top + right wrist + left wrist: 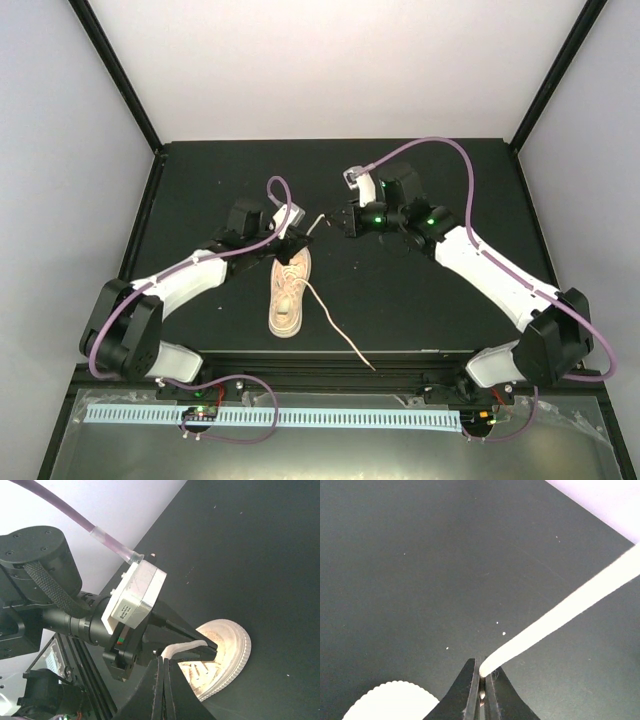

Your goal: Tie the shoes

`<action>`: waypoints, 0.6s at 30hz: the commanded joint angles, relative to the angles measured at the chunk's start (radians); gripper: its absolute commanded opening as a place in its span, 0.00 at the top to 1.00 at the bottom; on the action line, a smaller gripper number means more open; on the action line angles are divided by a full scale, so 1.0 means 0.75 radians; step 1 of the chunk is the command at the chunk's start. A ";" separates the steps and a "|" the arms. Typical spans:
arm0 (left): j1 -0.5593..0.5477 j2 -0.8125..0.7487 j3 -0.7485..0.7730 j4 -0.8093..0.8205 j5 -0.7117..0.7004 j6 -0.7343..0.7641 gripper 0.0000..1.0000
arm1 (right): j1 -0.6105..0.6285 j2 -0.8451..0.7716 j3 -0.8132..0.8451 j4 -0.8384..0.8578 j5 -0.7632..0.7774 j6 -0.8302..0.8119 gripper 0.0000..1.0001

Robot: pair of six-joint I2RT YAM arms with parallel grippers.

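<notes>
The beige shoe lies lengthwise on the black table, between the two arms. One off-white lace trails loose from it toward the near right. My left gripper hovers over the far end of the shoe. In the left wrist view this gripper is shut on the other lace, which runs taut up to the right. My right gripper sits just right of the left one. In the right wrist view it is shut on that same lace, right beside the left gripper's fingers.
The shoe's ribbed sole edge shows at the lower left of the left wrist view. A black frame rail runs along the table's near edge. Black corner posts rise at the back corners.
</notes>
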 commanded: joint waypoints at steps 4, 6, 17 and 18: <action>-0.001 -0.094 0.043 -0.047 0.037 -0.052 0.98 | -0.046 -0.029 -0.055 -0.007 0.062 0.033 0.98; -0.002 -0.132 0.077 -0.146 0.051 -0.081 0.98 | -0.054 -0.005 -0.064 -0.034 0.124 0.040 0.93; 0.058 -0.040 0.500 -1.111 0.124 0.003 0.98 | -0.045 -0.094 -0.217 -0.208 0.325 -0.065 0.22; 0.075 -0.020 0.506 -1.139 0.158 0.011 0.98 | -0.035 -0.123 -0.245 -0.242 0.360 -0.068 0.21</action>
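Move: The right fingers pinch the raised lace end; the left fingers, also shut on this lace, have that end about 7 cm to their right, 3 cm ahead and 8 cm higher. From the left hand, the shoe's middle is some 9 cm back, 3 cm left and 11 cm below. The loose lace on the table lies about 18 cm back, 9 cm right and 14 cm below the left hand. Right hand opens, releasing the lace end, and sinks 8 cm, drifting right; left keeps its pinch, rising 6.5 cm. ##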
